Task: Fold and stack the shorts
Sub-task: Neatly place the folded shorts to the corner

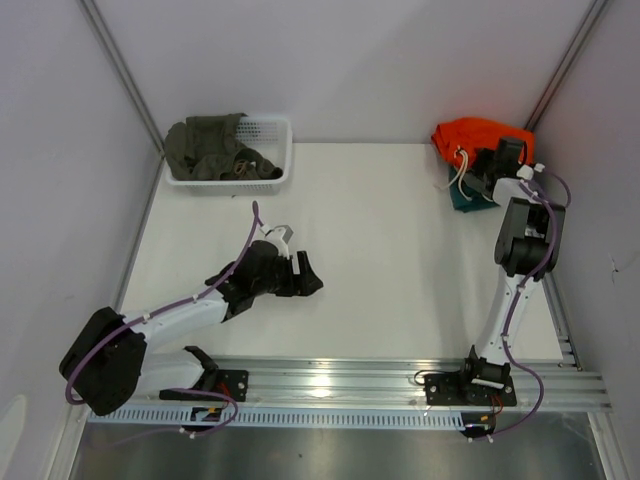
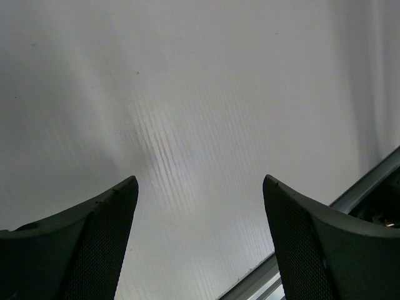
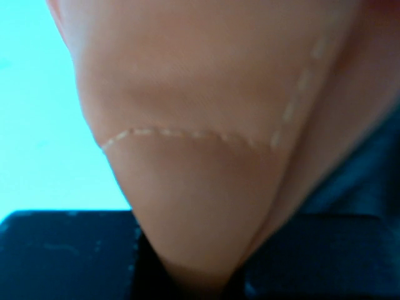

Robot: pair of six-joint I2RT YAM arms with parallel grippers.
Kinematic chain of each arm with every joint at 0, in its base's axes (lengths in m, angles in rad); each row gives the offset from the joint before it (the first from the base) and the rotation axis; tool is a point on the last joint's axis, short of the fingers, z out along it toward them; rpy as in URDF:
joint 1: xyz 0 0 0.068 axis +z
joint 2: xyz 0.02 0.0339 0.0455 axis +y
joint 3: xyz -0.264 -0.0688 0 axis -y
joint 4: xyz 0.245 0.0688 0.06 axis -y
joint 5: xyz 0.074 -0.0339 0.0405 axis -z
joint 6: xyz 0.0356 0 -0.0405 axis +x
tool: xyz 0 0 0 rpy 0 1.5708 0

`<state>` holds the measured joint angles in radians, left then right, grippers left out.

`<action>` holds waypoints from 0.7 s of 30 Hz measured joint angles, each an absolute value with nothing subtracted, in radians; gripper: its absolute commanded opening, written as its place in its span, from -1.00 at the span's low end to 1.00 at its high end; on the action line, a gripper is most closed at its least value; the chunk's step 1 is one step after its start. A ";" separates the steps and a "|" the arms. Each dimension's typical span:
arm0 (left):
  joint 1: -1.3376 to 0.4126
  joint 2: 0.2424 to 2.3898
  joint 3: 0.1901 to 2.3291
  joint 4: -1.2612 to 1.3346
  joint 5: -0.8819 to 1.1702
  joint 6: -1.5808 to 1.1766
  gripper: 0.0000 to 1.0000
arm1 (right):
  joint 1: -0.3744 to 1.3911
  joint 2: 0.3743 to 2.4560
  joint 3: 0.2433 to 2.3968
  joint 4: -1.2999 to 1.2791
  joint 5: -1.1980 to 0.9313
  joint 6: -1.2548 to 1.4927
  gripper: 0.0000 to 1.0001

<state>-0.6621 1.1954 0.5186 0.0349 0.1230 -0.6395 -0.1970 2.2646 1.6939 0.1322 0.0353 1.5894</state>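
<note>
The bright orange shorts [image 1: 482, 133] lie bunched in the far right corner, their white drawstring [image 1: 462, 165] hanging toward the table. My right gripper [image 1: 490, 165] is down on that pile. In the right wrist view a stitched fold of the orange shorts [image 3: 200, 125] fills the frame and narrows into my right gripper [image 3: 200, 278], whose dark jaws are shut on it. My left gripper [image 1: 306, 274] hovers over bare white table near the middle left. In its wrist view the left gripper [image 2: 200, 181] stands open with nothing between its fingers.
A white basket [image 1: 283, 150] at the far left holds an olive-green garment [image 1: 210, 145]. A teal garment [image 1: 466, 200] lies under the orange pile. A metal rail [image 1: 350, 375] runs along the near edge, and walls close in on both sides.
</note>
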 measured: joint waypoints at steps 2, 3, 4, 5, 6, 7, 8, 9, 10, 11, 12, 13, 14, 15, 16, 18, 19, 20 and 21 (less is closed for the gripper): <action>-0.663 1.195 0.519 0.035 0.123 -0.640 0.67 | -0.208 2.229 1.625 0.155 0.036 1.566 -0.72; -0.664 1.195 0.519 0.035 0.123 -0.643 0.67 | -0.212 2.207 1.582 0.169 0.038 1.555 -0.71; -0.665 1.195 0.519 0.035 0.123 -0.646 0.66 | -0.215 2.188 1.542 0.179 0.038 1.547 -0.71; -0.667 1.196 0.519 0.036 0.123 -0.647 0.67 | -0.217 2.177 1.516 0.191 0.038 1.542 -0.68; -0.669 1.195 0.519 0.036 0.123 -0.647 0.67 | -0.219 2.167 1.488 0.212 0.035 1.536 -0.67; -0.672 1.195 0.519 0.036 0.123 -0.647 0.67 | -0.221 2.164 1.469 0.232 0.031 1.531 -0.67; -0.675 1.195 0.519 0.036 0.123 -0.647 0.68 | -0.224 2.164 1.453 0.258 0.021 1.526 -0.61; -0.677 1.195 0.519 0.036 0.123 -0.647 0.67 | -0.227 2.164 1.435 0.284 0.014 1.523 -0.54; -0.678 1.195 0.519 0.036 0.123 -0.647 0.67 | -0.229 2.164 1.415 0.310 0.010 1.517 -0.43; -0.679 1.195 0.519 0.036 0.123 -0.647 0.67 | -0.231 2.165 1.400 0.339 0.008 1.511 -0.08; -0.679 1.195 0.519 0.036 0.123 -0.647 0.67 | -0.232 2.168 1.390 0.361 0.004 1.507 0.09; -0.679 1.195 0.519 0.035 0.123 -0.647 0.67 | -0.234 2.173 1.381 0.387 -0.005 1.495 0.21; -0.679 1.195 0.519 0.035 0.122 -0.647 0.67 | -0.236 2.180 1.378 0.415 -0.014 1.483 0.37; -0.679 1.195 0.519 0.035 0.122 -0.647 0.67 | -0.238 2.186 1.378 0.443 -0.022 1.473 0.43; -0.679 1.195 0.519 0.035 0.122 -0.647 0.68 | -0.240 2.191 1.378 0.470 -0.028 1.463 0.47; -0.680 1.195 0.519 0.035 0.118 -0.647 0.67 | -0.243 2.202 1.377 0.529 -0.041 1.443 0.50; -0.680 1.195 0.519 0.035 0.115 -0.647 0.67 | -0.246 2.211 1.377 0.554 -0.050 1.436 0.51; -0.681 1.195 0.519 0.035 0.115 -0.647 0.67 | -0.249 2.218 1.377 0.579 -0.059 1.431 0.52; -0.681 1.195 0.519 0.035 0.114 -0.647 0.67 | -0.253 2.234 1.377 0.618 -0.078 1.426 0.53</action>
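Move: The right hand still pinches the near edge of the folded orange shorts, whose middle lies about 4 cm ahead of it and 2 cm to its left. The folded stack they go onto has its middle about 3 cm back of the hand, sideways level with it and some 9 cm below. The white drawstring hangs about 7 cm to the hand's left and 5 cm back. From the left hand, the stack lies about 38 cm ahead and 50 cm to the right. Still pinching the near edge of the orange shorts, the right hand draws them back some 4 cm while lowering about 3 cm over the stack. Its fingers then spread wide to let go, as the hand eases forward and up a centimetre or so, tilting the fingertips up and dropping its left side, each about 10 degrees. ##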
